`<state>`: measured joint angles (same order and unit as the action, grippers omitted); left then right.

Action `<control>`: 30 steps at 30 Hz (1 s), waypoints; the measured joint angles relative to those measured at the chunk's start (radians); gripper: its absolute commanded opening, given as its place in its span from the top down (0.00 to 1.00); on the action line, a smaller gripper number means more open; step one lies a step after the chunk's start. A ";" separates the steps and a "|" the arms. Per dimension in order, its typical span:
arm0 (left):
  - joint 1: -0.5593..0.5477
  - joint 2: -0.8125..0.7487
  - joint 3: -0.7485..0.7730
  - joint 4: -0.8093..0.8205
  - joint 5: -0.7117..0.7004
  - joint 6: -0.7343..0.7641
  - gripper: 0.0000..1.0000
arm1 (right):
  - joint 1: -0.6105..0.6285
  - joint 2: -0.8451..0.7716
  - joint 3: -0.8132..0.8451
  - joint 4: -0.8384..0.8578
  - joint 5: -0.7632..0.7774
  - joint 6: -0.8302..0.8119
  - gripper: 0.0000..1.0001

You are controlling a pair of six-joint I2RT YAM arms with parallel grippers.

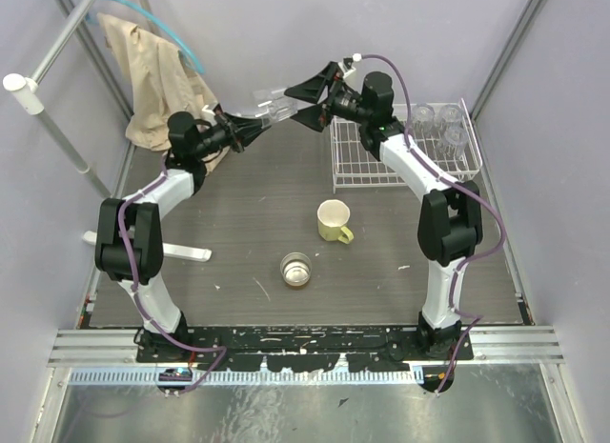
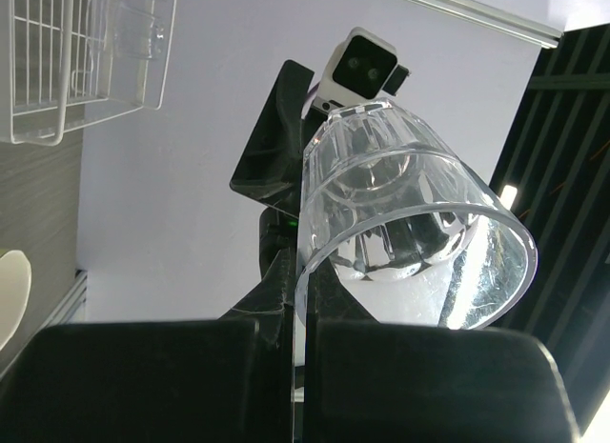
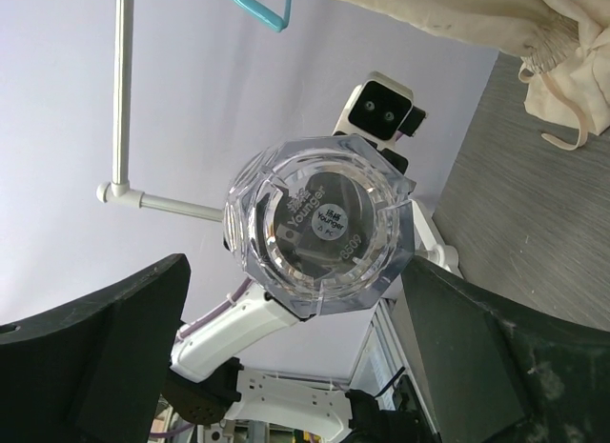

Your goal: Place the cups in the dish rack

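Note:
My left gripper (image 1: 257, 122) is shut on the rim of a clear faceted tumbler (image 1: 273, 102), held in the air on its side above the back of the table. In the left wrist view the rim (image 2: 307, 271) is pinched between the fingers. My right gripper (image 1: 297, 102) is open, its fingers (image 3: 105, 357) on either side of the tumbler's base (image 3: 319, 233) without touching it. The white wire dish rack (image 1: 367, 162) stands at the back right with clear tumblers (image 1: 448, 129) in it. A pale yellow mug (image 1: 334, 221) and a metallic-brown cup (image 1: 296, 269) stand on the table.
A beige cloth (image 1: 152, 71) hangs at the back left beside a slanted white pole (image 1: 57, 52). A flat white piece (image 1: 181, 251) lies by the left arm. Grey walls close the table in at the back and sides.

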<state>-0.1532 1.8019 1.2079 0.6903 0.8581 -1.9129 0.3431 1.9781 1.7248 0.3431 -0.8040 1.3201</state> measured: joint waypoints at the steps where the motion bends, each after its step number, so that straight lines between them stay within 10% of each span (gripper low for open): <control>1: 0.000 0.000 -0.001 0.000 0.000 0.000 1.00 | 0.000 0.002 0.000 0.000 0.002 0.002 0.03; 18: -0.031 0.000 -0.002 0.000 -0.004 0.001 1.00 | 0.000 0.017 0.003 0.013 0.026 0.023 0.13; 26: -0.034 0.000 -0.004 0.008 -0.007 -0.004 0.98 | 0.000 0.018 0.003 0.017 0.027 0.021 0.45; 30: -0.034 0.000 -0.004 0.012 -0.008 -0.003 0.82 | 0.000 0.018 -0.004 0.029 0.027 0.021 0.63</control>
<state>-0.1871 1.8019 1.2041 0.7021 0.8501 -1.9156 0.3435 1.9965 1.7210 0.3721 -0.7765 1.3411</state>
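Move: The clear cup, held by its rim in the left fingers, is aimed at the open right gripper, roughly 8 cm to the left hand's right, 5 cm ahead and 4 cm higher. From the right hand, the cup's middle lies about 4 cm left, 1 cm back and 1 cm lower. From the right hand too, the dish rack stands some 25 cm right, 2 cm ahead and 30 cm below, and the yellow mug 7 cm right, 14 cm back and 31 cm below. Rightward and a little back, about 1.5 cm in all, the left hand feeds the cup's base in between the right gripper's open fingers, then stops. The right hand edges roughly 1 cm forward to line up and waits, closing its fingers about a quarter of their range until they grip the cup near its base; the left fingers only begin to loosen at the rim. ##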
